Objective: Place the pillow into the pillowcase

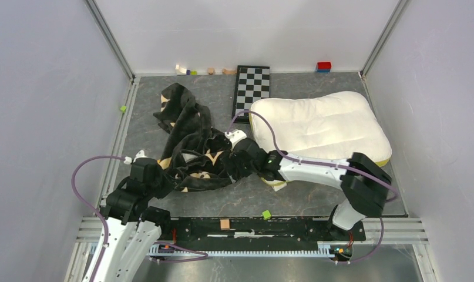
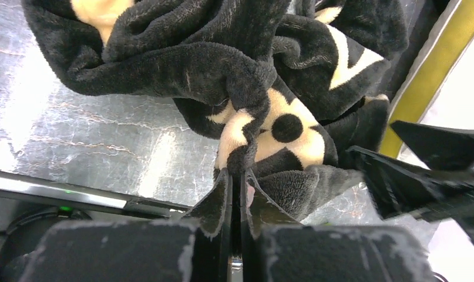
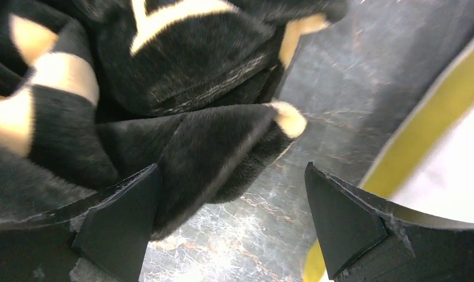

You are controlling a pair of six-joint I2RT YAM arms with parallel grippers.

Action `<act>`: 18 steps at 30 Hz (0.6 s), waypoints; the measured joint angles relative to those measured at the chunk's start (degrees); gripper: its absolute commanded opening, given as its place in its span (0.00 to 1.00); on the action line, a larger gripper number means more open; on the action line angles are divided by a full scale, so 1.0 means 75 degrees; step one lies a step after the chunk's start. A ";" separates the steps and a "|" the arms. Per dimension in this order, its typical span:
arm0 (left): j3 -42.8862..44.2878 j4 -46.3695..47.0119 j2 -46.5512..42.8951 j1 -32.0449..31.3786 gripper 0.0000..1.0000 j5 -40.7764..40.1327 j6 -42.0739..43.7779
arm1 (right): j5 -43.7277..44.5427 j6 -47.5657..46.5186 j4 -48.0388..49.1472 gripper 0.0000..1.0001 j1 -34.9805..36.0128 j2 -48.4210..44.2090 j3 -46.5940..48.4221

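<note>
The black plush pillowcase [image 1: 187, 138] with tan motifs lies crumpled left of centre on the table. The cream pillow [image 1: 322, 126] lies to its right, its yellow band showing in the right wrist view [image 3: 440, 111]. My left gripper [image 2: 237, 174] is shut on a fold of the pillowcase [image 2: 193, 64] at its near-left edge. My right gripper [image 3: 231, 170] stands open at the pillowcase's right edge, between the fabric [image 3: 181, 76] and the pillow. A flap of the case lies against its left finger [image 3: 123, 214], and reaches in between the fingertips, with bare table only on the right finger's side.
A black-and-white checkered board [image 1: 252, 88] lies behind the pillow's left end. Small blocks [image 1: 184, 70] and a red-and-blue block [image 1: 323, 66] sit along the back wall. A green cube [image 1: 266, 214] and a tan block [image 1: 225, 224] lie near the front rail.
</note>
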 measured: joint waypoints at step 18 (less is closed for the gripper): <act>0.4167 0.0358 0.3416 -0.0781 0.03 0.0694 0.2445 | -0.0493 -0.0265 -0.0638 0.00 -0.1731 0.2894 0.5351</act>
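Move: The pillowcase's loose near-right edge lies about 6 cm below the open right hand, 1 cm back and 1 cm to its left. The pillow's middle is some 16 cm ahead of this hand and 32 cm right; the chessboard is about 33 cm ahead and 9 cm right. The left hand already holds the near-left part; from it the loose edge is roughly 5 cm ahead, 16 cm right and 9 cm below. The pillowcase's near-right edge gets pinched as the right hand sinks about 6 cm onto it and shuts its wide-open fingers; that hand then sweeps forward, up and slightly left with the edge, away from the table's near side. The left hand keeps its grip and goes up about 13 cm, then also forward and right, turning some 20 degrees clockwise. ##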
